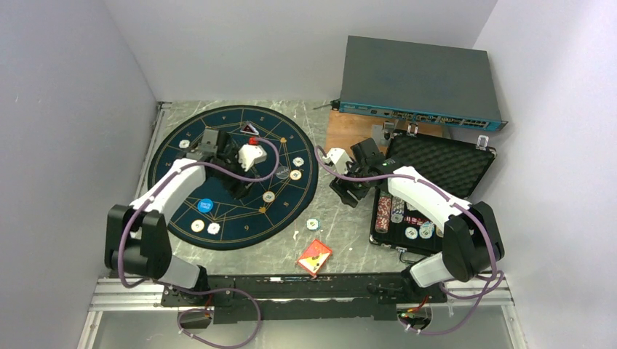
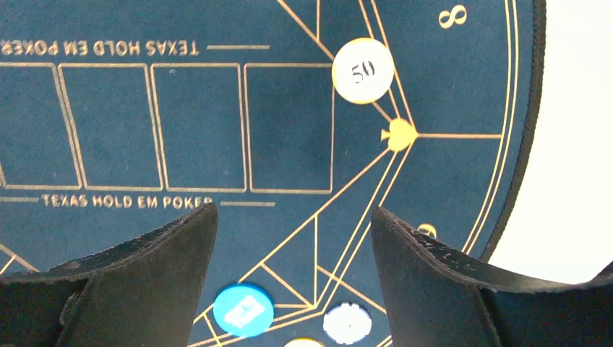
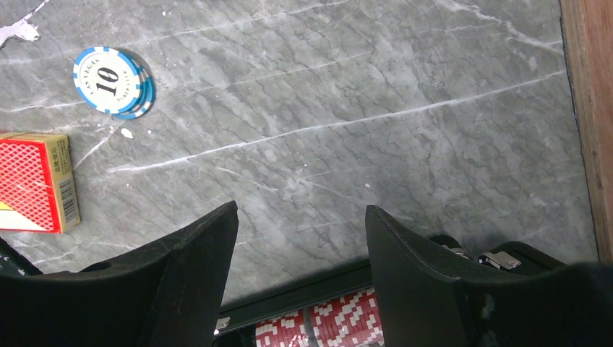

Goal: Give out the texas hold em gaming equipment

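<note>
My left gripper (image 1: 208,142) hangs open over the middle of the round navy mat (image 1: 174,182), with nothing between its fingers (image 2: 173,253). In the left wrist view a whitish "50" chip (image 2: 363,70) lies ahead of it, and a blue disc (image 2: 243,309) and a white chip (image 2: 347,323) lie below. My right gripper (image 1: 348,195) stands open and empty over bare marble beside the case. Ahead of it lie a blue-and-white "10" chip stack (image 3: 108,79) and a red-backed card pack (image 3: 32,181). Red chips (image 3: 340,322) show under its jaws.
The black foam-lined case (image 1: 436,163) lies open at the right with chip rows (image 1: 396,211) in its near end. A grey network switch (image 1: 418,83) sits behind it on a wooden board (image 1: 356,131). Several more chips dot the mat. White walls close in on both sides.
</note>
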Motion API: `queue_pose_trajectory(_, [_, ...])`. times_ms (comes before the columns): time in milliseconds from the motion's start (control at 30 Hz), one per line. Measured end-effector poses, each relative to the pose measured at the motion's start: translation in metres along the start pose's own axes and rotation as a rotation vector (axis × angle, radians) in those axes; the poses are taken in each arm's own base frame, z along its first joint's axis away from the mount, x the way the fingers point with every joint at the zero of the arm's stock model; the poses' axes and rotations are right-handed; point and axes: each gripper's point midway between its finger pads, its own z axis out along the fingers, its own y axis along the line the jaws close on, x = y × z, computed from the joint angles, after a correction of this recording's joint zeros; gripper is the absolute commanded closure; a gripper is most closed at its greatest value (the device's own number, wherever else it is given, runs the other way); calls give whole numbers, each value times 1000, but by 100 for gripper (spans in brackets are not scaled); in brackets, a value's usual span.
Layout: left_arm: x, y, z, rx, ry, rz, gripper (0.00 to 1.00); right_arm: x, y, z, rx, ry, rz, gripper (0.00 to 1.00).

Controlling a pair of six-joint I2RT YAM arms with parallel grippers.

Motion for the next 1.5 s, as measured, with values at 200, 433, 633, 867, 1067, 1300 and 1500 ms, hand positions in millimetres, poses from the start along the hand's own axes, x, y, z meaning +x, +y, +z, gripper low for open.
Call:
queue_pose_trajectory(200, [-11,-10,37,26,53,-1,17,1,-1,0,3,1,4,32])
queue_pose_trajectory(433, [-12,-26,64,47,109,2,16,1,-3,-1,5,1,8,32])
queue_pose_trajectory(633, [-22,-30,75,48,108,18,16,1,-3,-1,6,1,9,32])
queue_pose_trajectory(867, [-34,-33,96,66,121,42,18,2,-3,-1,6,1,10,31])
queue_pose_trajectory(1067, [-23,-38,114,86,171,47,21,2,-4,-1,8,1,13,31])
queue_pose_trajectory(1300, [-23,-36,117,58,184,75,45,2,-6,-1,11,1,16,31])
queue_pose_trajectory(1500, [-23,-33,117,42,186,89,62,3,-6,-1,11,1,17,31])
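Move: The "50" chip on the mat lies about 9 cm to the left hand's right, 3 cm ahead and 9 cm below. Some 9 cm beyond that chip and 4 cm further right is the clear disc, with the orange-edged chip another 4 cm right. The blue button sits about 11 cm to the left hand's left and 1 cm back. From the right hand, the "50" chip is roughly 24 cm left, 5 cm ahead and 8 cm below. Bring the left gripper, fingers still wide open, about 9 cm right and 8 cm down onto the "50" chip, easing slightly forward; sink first, run nearly level, then drop the last bit. Tilt the fingers some 10 degrees nearer to vertical, then stop around the chip and close until both fingertips pinch its edges. ##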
